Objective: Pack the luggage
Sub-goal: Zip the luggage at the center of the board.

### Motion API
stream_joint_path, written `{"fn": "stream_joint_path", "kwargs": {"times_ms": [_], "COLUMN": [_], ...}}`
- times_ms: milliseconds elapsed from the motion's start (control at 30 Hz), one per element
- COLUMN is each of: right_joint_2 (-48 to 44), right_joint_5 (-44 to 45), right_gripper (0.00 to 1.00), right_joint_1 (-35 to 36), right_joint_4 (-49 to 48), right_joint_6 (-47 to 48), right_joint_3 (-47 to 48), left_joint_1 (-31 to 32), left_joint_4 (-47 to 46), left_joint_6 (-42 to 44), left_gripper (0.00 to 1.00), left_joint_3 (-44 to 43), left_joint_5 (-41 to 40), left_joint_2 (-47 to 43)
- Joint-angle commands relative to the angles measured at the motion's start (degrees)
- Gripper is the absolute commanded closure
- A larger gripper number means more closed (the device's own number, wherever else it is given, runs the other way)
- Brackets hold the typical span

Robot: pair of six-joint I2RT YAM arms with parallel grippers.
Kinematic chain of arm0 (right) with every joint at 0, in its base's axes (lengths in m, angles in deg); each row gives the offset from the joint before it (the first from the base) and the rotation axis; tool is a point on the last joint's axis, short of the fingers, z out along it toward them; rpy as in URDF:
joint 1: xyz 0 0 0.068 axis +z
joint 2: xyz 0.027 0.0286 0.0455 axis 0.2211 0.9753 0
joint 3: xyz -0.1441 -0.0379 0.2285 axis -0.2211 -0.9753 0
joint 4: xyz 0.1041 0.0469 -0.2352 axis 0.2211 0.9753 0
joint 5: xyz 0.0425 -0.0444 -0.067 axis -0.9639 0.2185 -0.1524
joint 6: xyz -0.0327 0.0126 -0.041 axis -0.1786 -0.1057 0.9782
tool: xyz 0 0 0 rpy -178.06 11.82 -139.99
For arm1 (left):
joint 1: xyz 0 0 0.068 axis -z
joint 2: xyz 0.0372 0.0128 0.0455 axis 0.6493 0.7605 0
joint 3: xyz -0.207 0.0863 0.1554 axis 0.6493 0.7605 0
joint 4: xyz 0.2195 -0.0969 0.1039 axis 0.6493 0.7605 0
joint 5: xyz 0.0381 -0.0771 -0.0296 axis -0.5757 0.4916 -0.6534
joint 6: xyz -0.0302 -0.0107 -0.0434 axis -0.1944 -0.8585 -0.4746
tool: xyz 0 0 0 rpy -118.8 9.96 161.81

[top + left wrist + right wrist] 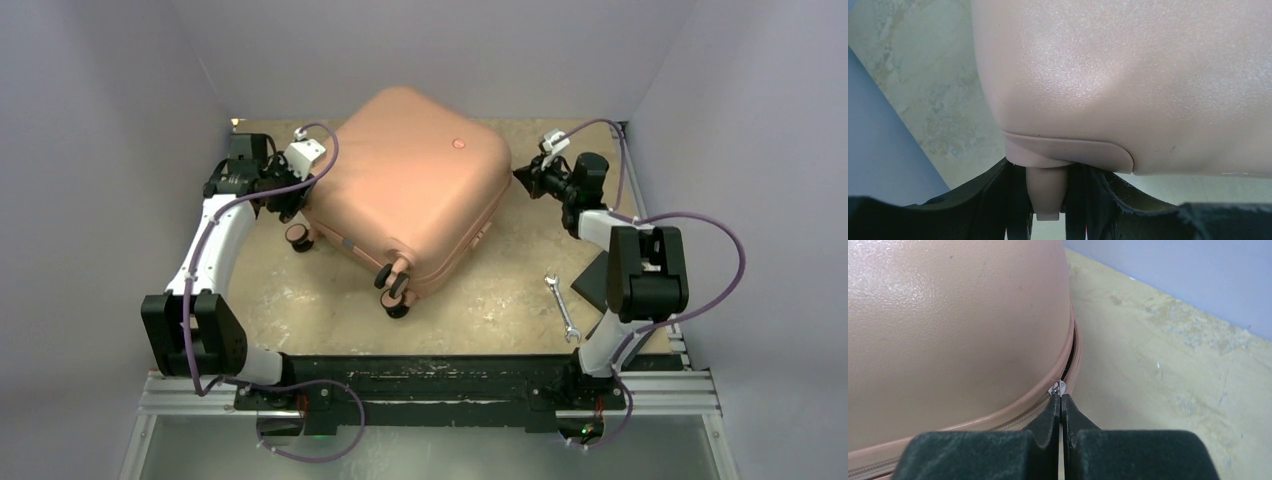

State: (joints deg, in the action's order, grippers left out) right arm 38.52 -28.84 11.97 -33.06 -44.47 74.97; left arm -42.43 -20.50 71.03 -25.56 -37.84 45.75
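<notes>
The luggage (410, 190) is a large salmon-pink hard-shell case lying closed and flat on the table, turned at an angle, its dark wheels (395, 290) towards the arms. My left gripper (288, 195) is at its left corner. In the left wrist view its black fingers (1015, 200) are shut on a short pink peg (1047, 192) that sticks out under the shell's (1128, 75) rim. My right gripper (522, 176) is at the case's right side. There its jaws (1061, 400) are pressed together on the pull of the silver zipper slider (1057, 388). Beyond the slider the zip gapes slightly.
A silver wrench (562, 308) lies on the table near the right arm's base. A flat black pad (595, 280) shows partly under that arm. Purple walls close in the tan tabletop (500, 310) on the left, the far side and the right.
</notes>
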Motion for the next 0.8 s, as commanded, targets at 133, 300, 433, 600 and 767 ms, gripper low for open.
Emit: {"fn": "stream_joint_path", "kwargs": {"times_ms": [133,300,433,600,767], "right_joint_2": [7.1,8.7,7.0,9.1,18.6], "right_joint_5": [-4.4,-3.0,3.4,8.2,11.5], "right_gripper": [1.0,0.88,0.74,0.62,0.63], "right_joint_1": [1.8,1.9,1.6,1.7,5.0], "right_joint_4": [-2.2,5.5,6.1,5.2,10.2], "right_joint_6": [2.8,2.7,4.1,0.5,0.3], "right_joint_3": [11.7,17.3,19.2,25.2,36.8], "left_joint_1": [-1.9,-2.0,-2.8,-4.6,-6.3], "left_joint_4": [-3.6,-3.8,-4.7,-5.4,-6.4], "left_joint_6": [6.7,7.9,9.5,10.6,11.5], "left_gripper": [1.0,1.0,1.0,0.98,0.94], "left_joint_3": [-1.5,-2.1,-2.9,-5.5,-7.6], "left_joint_5": [-0.7,-0.4,-1.2,-0.6,-0.6], "left_joint_2": [5.9,6.0,6.4,9.0,12.6]}}
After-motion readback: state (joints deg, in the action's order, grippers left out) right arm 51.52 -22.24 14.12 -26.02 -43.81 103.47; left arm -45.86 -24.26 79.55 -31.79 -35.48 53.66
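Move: My right fingertips are shut on the zipper pull at the suitcase's right corner. From that hand the suitcase's middle lies about 24 cm left and 4 cm back, and the side handle some 8 cm left, 13 cm back and a little lower. My left hand has the wheel mount at the left corner between its fingers. From it the lower left wheel is about 7 cm back and 13 cm below, and the zipper pull is roughly 51 cm right and 8 cm ahead. My right hand, still shut, draws the zipper pull forward around the corner for about 4 cm. Then it opens to roughly two-fifths, lets go, and climbs on forward and up, ending some 8 cm higher with the fingers tipping up slightly. Meanwhile my left hand keeps its grip on the wheel mount and pushes it about 5 cm forward and a little left. ##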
